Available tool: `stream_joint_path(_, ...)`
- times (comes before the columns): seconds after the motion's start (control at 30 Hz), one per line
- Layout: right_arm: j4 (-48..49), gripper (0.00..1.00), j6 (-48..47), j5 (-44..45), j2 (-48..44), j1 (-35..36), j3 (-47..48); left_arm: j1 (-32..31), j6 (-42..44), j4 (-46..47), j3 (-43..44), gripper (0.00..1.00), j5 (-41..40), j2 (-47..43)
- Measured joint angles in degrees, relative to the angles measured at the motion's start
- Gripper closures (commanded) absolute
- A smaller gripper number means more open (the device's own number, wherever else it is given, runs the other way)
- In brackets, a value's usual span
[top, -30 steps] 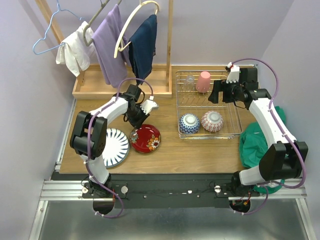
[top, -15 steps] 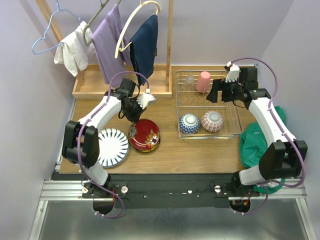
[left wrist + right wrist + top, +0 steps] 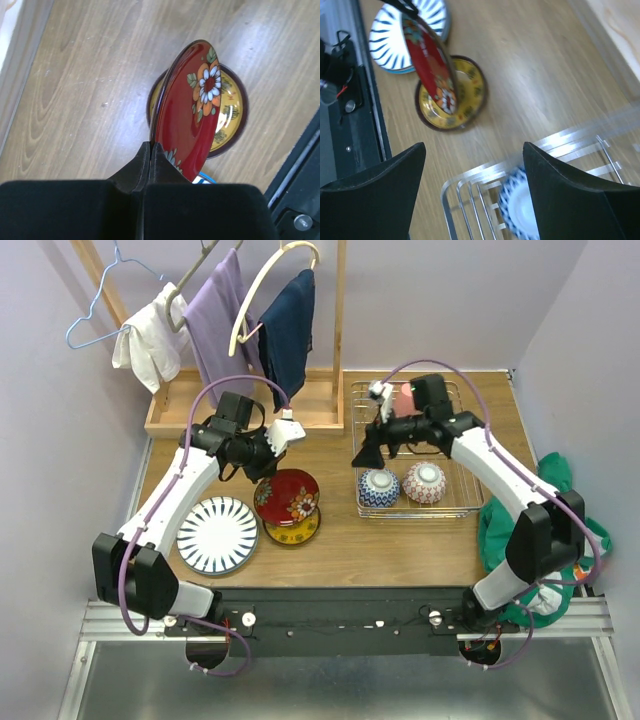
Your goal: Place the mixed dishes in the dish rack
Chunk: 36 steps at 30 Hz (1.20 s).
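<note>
My left gripper (image 3: pixel 262 465) (image 3: pixel 151 146) is shut on the rim of the red floral plate (image 3: pixel 288 498) (image 3: pixel 190 115) and holds it tilted on edge above a yellow plate with a dark rim (image 3: pixel 298 530) (image 3: pixel 227 115). The striped white plate (image 3: pixel 217 535) lies on the table to the left. The dish rack (image 3: pixel 410 513) holds the blue-white bowl (image 3: pixel 378 487), the red-pink bowl (image 3: pixel 424 482) and the pink cup (image 3: pixel 403 395), which is partly hidden by my right arm. My right gripper (image 3: pixel 362 452) (image 3: pixel 474 147) is open and empty over the rack's left edge, above the blue-white bowl (image 3: pixel 520 200).
A wooden tray with a clothes rack and hanging garments (image 3: pixel 240 415) stands at the back left. A green cloth (image 3: pixel 515 525) lies right of the rack. In the right wrist view the red plate (image 3: pixel 427 62), yellow plate (image 3: pixel 465 100) and striped plate (image 3: pixel 395 35) show.
My left gripper has lifted the red plate off the yellow plate and tilted it up. My right arm has swung left from the rack's back right to its left edge.
</note>
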Motion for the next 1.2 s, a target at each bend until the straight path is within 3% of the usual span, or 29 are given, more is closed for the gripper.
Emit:
stream_joint_path(0.23, 9.1, 0.1, -2.3, -1.2, 1.0, 11.1, -2.8, 0.0, 0.4, -3.7, 2.5, 1.0, 4.1, -1.1)
stream_joint_path(0.37, 11.8, 0.11, -2.4, -1.3, 3.2, 12.7, -2.5, 0.0, 0.0, -4.2, 5.0, 1.0, 6.6, -2.2)
stream_joint_path(0.57, 13.4, 0.23, -2.3, -1.2, 6.6, 13.0, -1.1, 0.0, -1.7, -4.0, 7.2, 1.0, 10.2, -3.8)
stream_joint_path(0.67, 14.4, 0.4, -1.8, -1.3, 7.4, 13.3, -0.4, 0.0, -2.4, -4.0, 7.2, 1.0, 11.2, -3.8)
stream_joint_path(0.7, 14.5, 0.53, -1.5, -1.4, 7.6, 13.4, -0.3, 0.0, -2.8, -3.8, 7.2, 1.0, 11.3, -3.8)
stream_joint_path(0.77, 15.2, 0.66, -0.6, -1.3, 7.7, 13.6, 0.0, 0.0, -3.0, -3.4, 7.2, 1.0, 11.4, -3.8)
stream_joint_path(0.8, 15.5, 0.79, 0.0, -1.4, 7.8, 13.7, 0.1, 0.0, -3.1, -3.1, 7.2, 1.0, 11.4, -3.8)
stream_joint_path(0.87, 16.0, 0.95, 0.7, -1.2, 7.8, 13.8, 0.3, 0.2, -3.5, -2.1, 7.2, 1.0, 11.3, -3.8)
stream_joint_path(0.93, 16.3, 0.99, 1.0, -0.6, 7.8, 14.0, 0.4, 0.3, -4.2, -0.8, 7.2, 0.69, 10.7, -3.8)
stream_joint_path(1.0, 16.0, 0.99, 1.5, -0.6, 7.8, 14.0, 0.4, 0.6, -5.8, 0.6, 7.1, 0.54, 9.9, -3.7)
stream_joint_path(1.2, 13.9, 0.99, 2.2, 9.3, 5.2, 13.9, 0.3, 0.6, -15.0, 7.8, 9.7, 0.47, 4.0, -2.9)
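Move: The red plate, already in the left fingers, has its middle about 3 cm back, 5 right and 4 below that hand; the yellow plate lies 6 back, 5 right, 15 below. From the open right hand the red plate's middle is some 19 cm left, 6 back and 7 below; the yellow plate is 18 left, 9 back, 18 below, and the blue bowl 4 right, 2 back, 14 below. Right hand reaches about 10 cm left and pinches the red plate's rim; the left hand rises and releases. ##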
